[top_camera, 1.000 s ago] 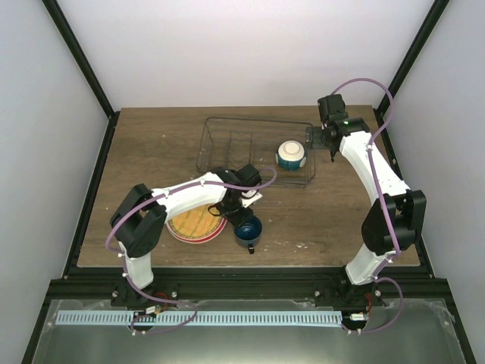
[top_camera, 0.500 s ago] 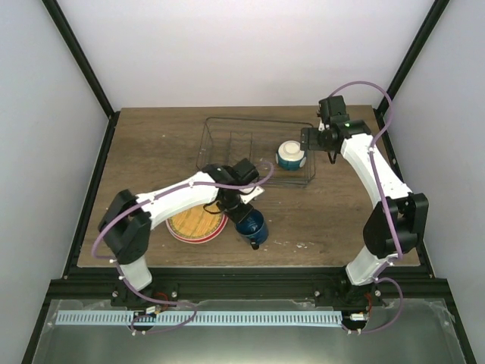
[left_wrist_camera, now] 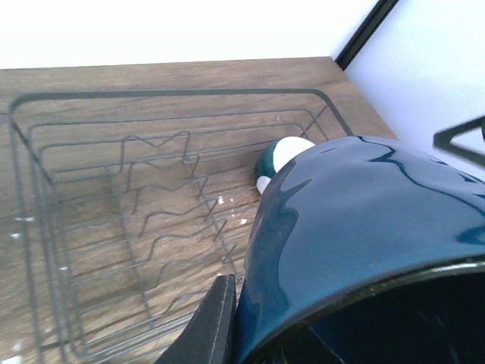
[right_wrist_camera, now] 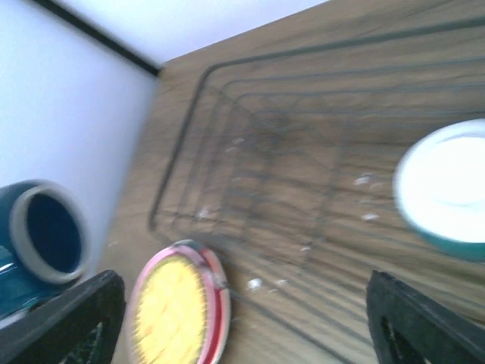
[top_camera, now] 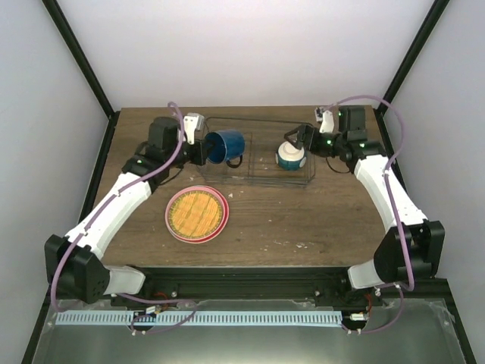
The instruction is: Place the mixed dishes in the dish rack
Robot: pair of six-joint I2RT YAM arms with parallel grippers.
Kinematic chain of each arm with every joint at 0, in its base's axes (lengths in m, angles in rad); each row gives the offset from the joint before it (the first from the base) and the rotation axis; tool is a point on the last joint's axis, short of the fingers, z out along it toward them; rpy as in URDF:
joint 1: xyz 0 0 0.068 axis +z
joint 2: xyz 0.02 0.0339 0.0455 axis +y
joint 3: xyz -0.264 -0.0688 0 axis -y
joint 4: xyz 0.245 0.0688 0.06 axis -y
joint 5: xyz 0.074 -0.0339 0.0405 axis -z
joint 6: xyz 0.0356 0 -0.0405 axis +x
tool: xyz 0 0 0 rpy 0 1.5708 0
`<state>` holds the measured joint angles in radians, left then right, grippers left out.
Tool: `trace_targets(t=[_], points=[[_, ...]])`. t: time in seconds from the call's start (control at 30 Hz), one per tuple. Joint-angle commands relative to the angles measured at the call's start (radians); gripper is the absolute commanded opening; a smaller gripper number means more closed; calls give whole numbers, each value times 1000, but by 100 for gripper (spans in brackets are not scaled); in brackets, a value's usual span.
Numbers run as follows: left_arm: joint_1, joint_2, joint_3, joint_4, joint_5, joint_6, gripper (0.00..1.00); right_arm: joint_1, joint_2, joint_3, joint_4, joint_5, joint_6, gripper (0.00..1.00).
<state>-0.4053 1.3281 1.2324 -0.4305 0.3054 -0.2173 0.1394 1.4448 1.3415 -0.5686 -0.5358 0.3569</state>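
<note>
The dark blue mug [top_camera: 225,146] hangs on its side over the left end of the dish rack [top_camera: 261,179], with my left gripper [top_camera: 203,145] shut on its rim. In the left wrist view the mug [left_wrist_camera: 364,227] fills the lower right, one finger [left_wrist_camera: 216,326] pressed against it. The cream bowl with teal outside [top_camera: 290,156] sits in the rack's right end. My right gripper [top_camera: 297,139] hovers just above it, open, nothing between its fingers [right_wrist_camera: 424,326]. The orange-yellow woven plate [top_camera: 197,213] lies on the pink plate [top_camera: 173,227] on the table.
The dish rack [left_wrist_camera: 76,227] has wavy inner dividers [left_wrist_camera: 159,144] and stands at the back middle of the wooden table [top_camera: 318,227]. Black frame posts [top_camera: 79,68] rise at both back corners. White walls close in the sides.
My left arm has lifted the mug from the table beside the plates and swung it back over the rack's left end. My right gripper has moved left, over the bowl.
</note>
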Motion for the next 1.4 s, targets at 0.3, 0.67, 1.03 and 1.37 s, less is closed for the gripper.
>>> trace_targets(t=[0.3,0.67,1.03,1.37], points=[[-17,-12,-267,714,123,-238,0,28,-84,-354,677,-598,493,79],[-17,15,-361,943,123,-244,0,122,-38,-416,968,-647,723,76],[-19,82,-362,1043,150,-297,0,203,76,-377,1119,-641,801,72],[-38,120,-370,1055,158,-291,0,230,131,-341,1239,-644,867,62]])
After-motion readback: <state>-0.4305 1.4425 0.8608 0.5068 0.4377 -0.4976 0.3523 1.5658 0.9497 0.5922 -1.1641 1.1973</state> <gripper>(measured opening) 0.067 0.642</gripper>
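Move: My left hand holds the blue mug by its rim, the mug's middle about 6 cm to its right and 1 cm ahead; my open right gripper waits roughly 26 cm right of that hand, 4 cm ahead and about level. From my right hand the mug's handle lies some 18 cm left, 7 cm back and slightly lower; the bowl in the rack is 22 cm below, 2 cm right and 3 cm back. I swing my right hand about 14 cm left and 8 cm back towards the mug's handle, turning it counter-clockwise and raising its fingertips towards level while the fingers close partway. My left keeps its pinch on the rim and brings the mug some 5 cm right and a little forward to meet it, dipping briefly and tilting the fingers up some 25 degrees. ##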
